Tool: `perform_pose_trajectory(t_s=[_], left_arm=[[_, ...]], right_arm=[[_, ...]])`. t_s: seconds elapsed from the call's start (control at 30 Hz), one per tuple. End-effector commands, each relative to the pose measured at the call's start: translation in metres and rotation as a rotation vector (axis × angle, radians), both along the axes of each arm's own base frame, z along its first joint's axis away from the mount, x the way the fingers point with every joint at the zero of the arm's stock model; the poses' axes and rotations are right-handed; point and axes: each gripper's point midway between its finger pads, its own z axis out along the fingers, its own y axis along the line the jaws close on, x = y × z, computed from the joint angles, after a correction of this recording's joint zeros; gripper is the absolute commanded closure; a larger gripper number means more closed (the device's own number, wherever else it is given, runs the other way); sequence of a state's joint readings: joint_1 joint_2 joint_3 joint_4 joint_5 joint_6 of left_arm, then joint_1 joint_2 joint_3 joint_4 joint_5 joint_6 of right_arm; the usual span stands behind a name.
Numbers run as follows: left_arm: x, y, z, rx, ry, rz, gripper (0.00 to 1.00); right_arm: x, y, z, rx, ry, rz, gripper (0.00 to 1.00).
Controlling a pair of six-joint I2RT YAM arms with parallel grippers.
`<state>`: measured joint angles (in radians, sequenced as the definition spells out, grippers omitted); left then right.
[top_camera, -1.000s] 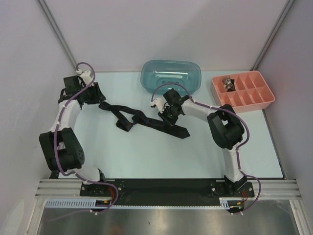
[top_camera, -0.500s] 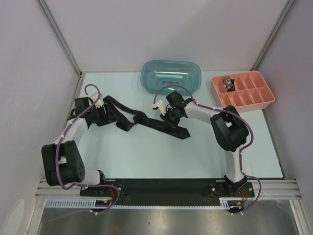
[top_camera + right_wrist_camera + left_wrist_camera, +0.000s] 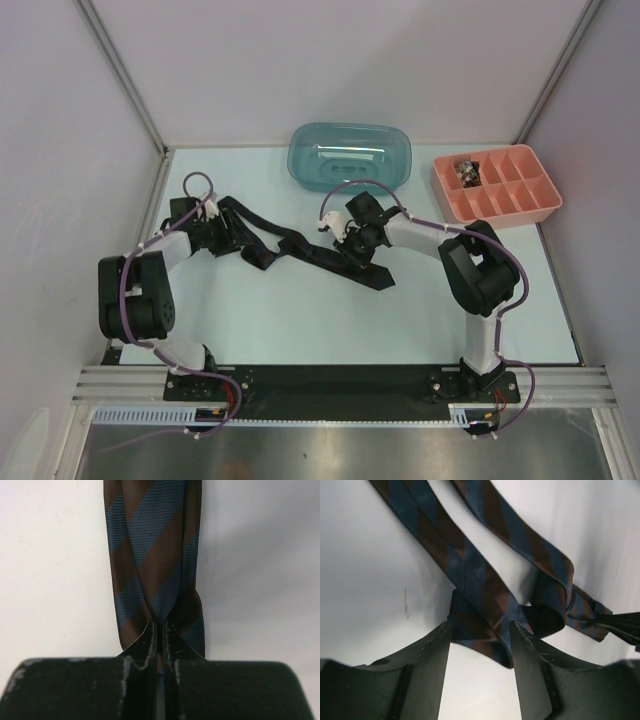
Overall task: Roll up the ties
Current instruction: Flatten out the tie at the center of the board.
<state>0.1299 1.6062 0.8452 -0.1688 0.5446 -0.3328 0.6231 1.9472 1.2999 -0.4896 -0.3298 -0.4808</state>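
One tie lies crumpled across the table's middle; it looks black from above and shows blue and brown stripes up close. My left gripper is at its left, looped end. There it stands open, and a folded end of the tie lies between its fingertips without being pinched. My right gripper is over the tie's right part, shut on a pinched-up fold of the fabric. The pointed tip lies beyond it.
A teal plastic tub stands at the back centre. To its right is a salmon compartment tray with a small item in one cell. White walls close in the table on the left, right and back.
My left arm has swung in from the far left to the tie's left end, and its jaws have widened. My right gripper has shifted slightly right, dragging the tie with it.
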Motion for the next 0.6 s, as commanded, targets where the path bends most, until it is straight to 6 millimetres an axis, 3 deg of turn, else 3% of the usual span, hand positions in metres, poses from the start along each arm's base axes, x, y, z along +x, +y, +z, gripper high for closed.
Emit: perform_pose_trajectory(t_s=[0.0, 0.13, 0.27, 0.43, 0.57], left_arm=[[0.037, -0.01, 0.022, -0.021, -0.117, 0.005, 0.44], [0.038, -0.026, 0.011, -0.033, -0.089, -0.029, 0.44], [0.037, -0.028, -0.002, -0.021, -0.058, -0.025, 0.48], [0.045, -0.012, -0.011, 0.072, -0.047, 0.01, 0.76], [0.061, 0.012, 0.01, 0.153, -0.115, 0.053, 1.0]], right_arm=[[-0.041, -0.039, -0.022, -0.14, 0.147, 0.008, 1.0], [-0.043, -0.044, -0.021, -0.147, 0.156, 0.01, 1.0], [-0.043, -0.054, -0.021, -0.154, 0.168, 0.009, 1.0], [-0.047, -0.071, -0.023, -0.179, 0.18, 0.009, 1.0], [-0.047, -0.086, -0.023, -0.203, 0.176, 0.002, 1.0]])
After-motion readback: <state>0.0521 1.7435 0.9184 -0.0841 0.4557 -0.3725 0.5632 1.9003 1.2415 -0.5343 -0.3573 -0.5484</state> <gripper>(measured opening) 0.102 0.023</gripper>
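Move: The stretch of tie by its left-hand fold lies about 3 cm ahead of the open left fingers, 2 cm to their right and 3 cm below. The tie's loop is some 13 cm to that hand's right and level with it. The right hand already pinches the wide part, its pointed tip about 6 cm right and 5 cm back of that hand; the left stretch lies 29 cm to that hand's left, 6 cm farther out. Left hand reaches about 3 cm forward and down and pinches the tie; right drags it 3 cm rightward. ##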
